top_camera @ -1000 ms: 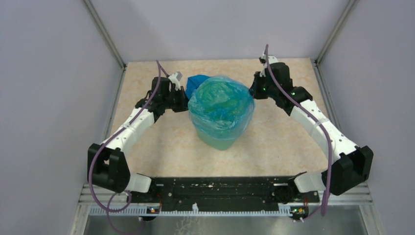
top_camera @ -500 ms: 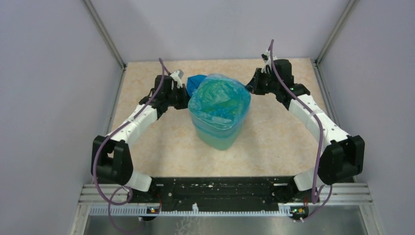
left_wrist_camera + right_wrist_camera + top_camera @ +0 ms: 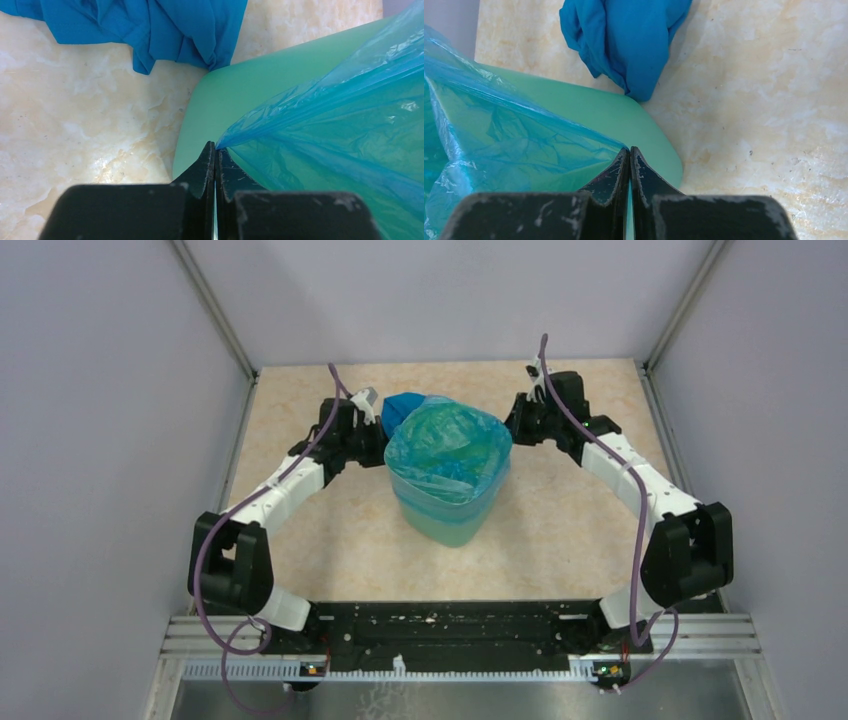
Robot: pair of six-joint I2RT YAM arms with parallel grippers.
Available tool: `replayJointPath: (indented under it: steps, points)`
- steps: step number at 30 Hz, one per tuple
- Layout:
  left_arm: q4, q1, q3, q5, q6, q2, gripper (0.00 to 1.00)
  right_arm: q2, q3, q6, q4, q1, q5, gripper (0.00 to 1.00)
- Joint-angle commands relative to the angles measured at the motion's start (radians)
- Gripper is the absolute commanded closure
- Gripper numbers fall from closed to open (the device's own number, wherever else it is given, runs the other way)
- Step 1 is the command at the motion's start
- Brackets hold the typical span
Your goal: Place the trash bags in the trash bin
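Observation:
The mint-green trash bin [image 3: 447, 523] stands mid-table. A translucent light-blue trash bag [image 3: 447, 445] is stretched over its rim and down its upper walls. My left gripper [image 3: 378, 443] is shut on the bag's edge at the bin's left side; in the left wrist view the gripper [image 3: 215, 146] pinches the film [image 3: 340, 115] against the green wall [image 3: 240, 85]. My right gripper [image 3: 514, 427] is shut on the bag's edge at the right side; in the right wrist view the gripper [image 3: 629, 150] holds the film [image 3: 509, 135] by the bin [image 3: 624, 112].
A crumpled, opaque darker-blue bundle [image 3: 400, 408] lies on the table behind the bin, also seen in the left wrist view [image 3: 150, 25] and the right wrist view [image 3: 629, 35]. Grey walls enclose the beige table [image 3: 560, 530] on three sides.
Both grippers have drawn the bag's edge further down the bin's walls; the bulging film over the top has flattened and tightened around the rim. The arms' elbows shifted slightly inward.

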Motion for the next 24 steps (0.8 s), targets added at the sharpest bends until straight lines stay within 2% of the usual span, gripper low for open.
replayJointPath:
  steps: [1, 17, 24]
  points:
    - [0.057, -0.013, -0.037, 0.011, -0.013, -0.014, 1.00, -0.002, -0.010, 0.007, -0.002, -0.005, 0.027, 0.98]
    - [0.057, -0.049, -0.171, 0.023, -0.056, -0.130, 1.00, -0.059, -0.042, -0.015, -0.057, -0.005, 0.081, 0.98]
    - [0.078, -0.096, -0.241, 0.006, -0.094, -0.189, 1.00, -0.094, -0.115, -0.027, -0.047, -0.005, 0.130, 0.97]
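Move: Each hand already pinches one side of the trash bag's edge. From the left hand the trash bin's middle lies some 13 cm to the right, level ahead, about 8 cm lower; from the right hand about 13 cm left, 2 cm back and 11 cm lower. The blue cloth lies beyond the bin, roughly 14 cm ahead and 6 cm right of the left hand, or 12 cm ahead and 17 cm left of the right, flat on the table. Both hands, still pinching the trash bag, draw it down the bin: left 6 cm back, right 3 cm down. ##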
